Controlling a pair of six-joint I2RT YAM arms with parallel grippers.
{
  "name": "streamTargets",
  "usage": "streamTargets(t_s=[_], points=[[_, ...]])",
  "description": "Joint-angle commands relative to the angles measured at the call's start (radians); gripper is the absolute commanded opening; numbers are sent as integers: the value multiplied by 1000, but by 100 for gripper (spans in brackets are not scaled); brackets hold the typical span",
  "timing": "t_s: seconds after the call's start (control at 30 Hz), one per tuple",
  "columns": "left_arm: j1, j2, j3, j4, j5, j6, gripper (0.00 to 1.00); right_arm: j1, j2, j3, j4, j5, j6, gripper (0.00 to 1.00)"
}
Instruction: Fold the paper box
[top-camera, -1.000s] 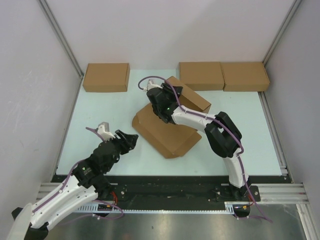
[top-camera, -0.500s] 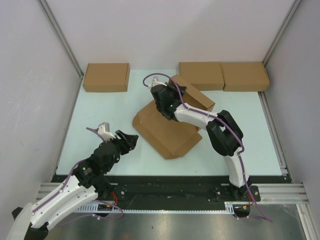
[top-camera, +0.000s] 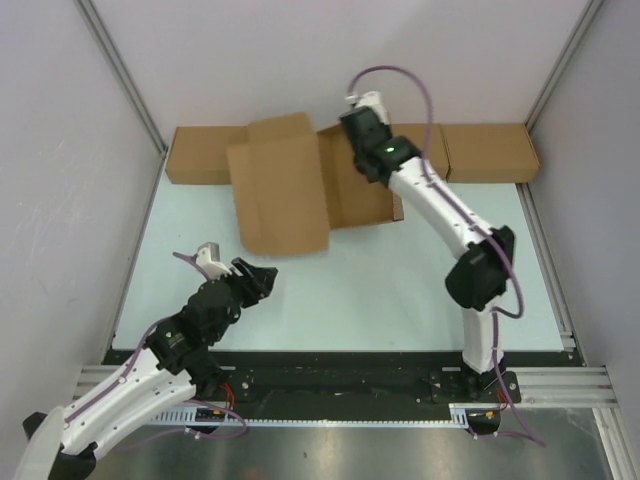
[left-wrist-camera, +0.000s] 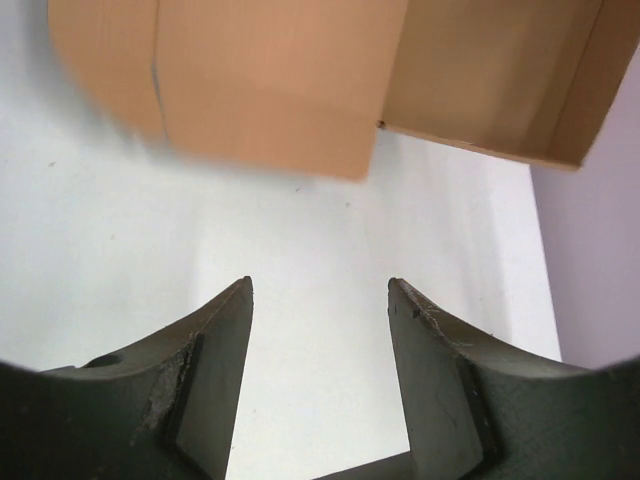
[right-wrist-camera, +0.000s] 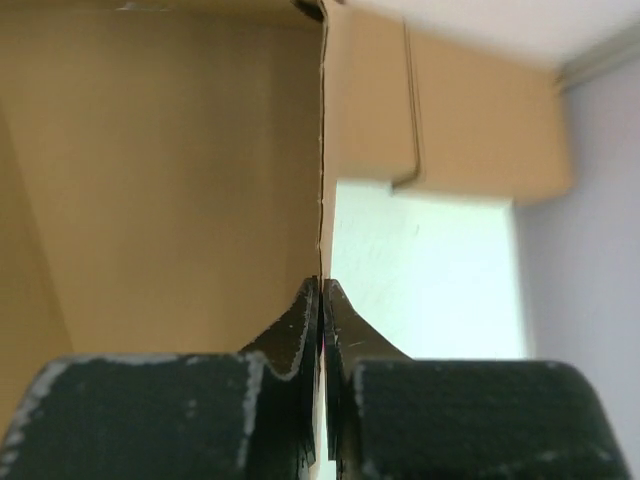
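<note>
The paper box (top-camera: 280, 185) hangs in the air over the back of the table, its wide lid panel spread to the left and its shallow tray (top-camera: 355, 195) to the right. My right gripper (top-camera: 357, 122) is at the tray's far edge. In the right wrist view its jaws (right-wrist-camera: 322, 292) are shut on a thin cardboard wall of the box (right-wrist-camera: 170, 180). My left gripper (top-camera: 262, 277) rests low at the near left, apart from the box. It is open (left-wrist-camera: 320, 288) over bare table, with the box (left-wrist-camera: 270, 80) ahead of it.
Compact brown boxes lie along the back wall: one at the left (top-camera: 195, 155), one at the right (top-camera: 490, 152), and one (top-camera: 425, 140) partly behind the right arm. Metal frame rails run down both sides. The white table (top-camera: 380, 290) spreads below the lifted box.
The right gripper closed on the box wall and raised the box from the table's middle toward the back; the lid swung open to the left. The left arm stayed still.
</note>
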Motion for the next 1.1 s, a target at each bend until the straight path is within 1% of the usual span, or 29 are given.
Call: streamTargets(t_s=[0.0,0.03,0.07,0.1,0.13,0.17,0.23,0.27,0.3,0.33,0.37,0.4,0.5,0.53,0.57,0.6,0.63,0.7,0.73,0.83,0.87,0.93,0.97,1.03,1.07], points=[[-4,1,98,37,-27,31,62,-182,-202,-171,-231,-331,475,0],[-3,0,109,40,-29,34,62,-203,-301,-345,-153,-436,512,0],[-4,3,129,43,-30,37,62,-229,-345,-424,-117,-483,594,0],[-4,4,137,43,-29,42,62,-264,-386,-514,-83,-523,630,0],[-4,3,146,49,-24,42,62,-278,-428,-646,-33,-584,665,0],[-4,9,163,51,-20,45,62,-281,-486,-709,-17,-601,702,0],[-4,14,172,60,-9,45,61,-277,-541,-801,12,-623,799,0],[-4,20,174,65,2,42,61,-272,-598,-902,24,-633,830,0],[-4,23,174,68,6,33,61,-264,-626,-943,38,-640,901,0],[-6,29,171,74,14,27,61,-251,-653,-987,56,-641,940,0],[-7,41,162,77,23,22,60,-241,-714,-1054,66,-637,977,0],[-9,46,155,80,26,7,60,-228,-742,-1093,72,-609,1077,0],[-27,67,126,109,23,-21,59,-168,-826,-1211,112,-594,1193,0],[-33,76,122,115,19,-25,59,-151,-834,-1228,130,-589,1239,4],[-41,86,115,122,14,-27,58,-127,-839,-1242,139,-586,1247,21],[-53,92,121,120,1,-22,58,-111,-835,-1244,138,-580,1238,41],[-61,99,129,114,-9,-16,58,-99,-836,-1242,139,-572,1226,49],[-70,106,143,90,-33,4,58,-60,-862,-1228,100,-517,1194,60],[-72,106,154,82,-39,11,59,-56,-871,-1224,84,-509,1140,71],[-72,95,163,68,-66,40,59,-42,-914,-1187,29,-488,1013,79],[-72,86,164,62,-72,53,60,-39,-925,-1178,37,-489,879,79],[-72,80,164,50,-85,62,60,-36,-943,-1130,38,-451,778,81],[-72,72,164,42,-92,71,60,-39,-948,-1120,59,-437,655,81],[-72,63,157,25,-96,85,60,-74,-948,-1115,179,-431,513,82],[-72,52,151,20,-98,90,60,-92,-915,-1115,229,-437,449,82]])
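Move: The right hand still pinches the rim of the paper box's right wall high over the far table. The tray's middle is about 7 cm back, 6 cm left and 6 cm lower, the lid some 9 cm back and 19 cm left. The bare table for setting it down lies roughly 24 cm back, 3 cm left and 25 cm below; a closed carton sits about 5 cm ahead and 4 cm right. From the left hand that bare patch is around 23 cm right, 2 cm ahead. Back and down, after a quick swing about 12 cm to the right, the right hand brings the held box some 22 cm towards the robot onto the near table, rolling left side up and turning clockwise. There its fingers open wide, let go of the wall, and the hand lifts about 5 cm. The empty left hand rises some 7 cm, then eases down slightly. ##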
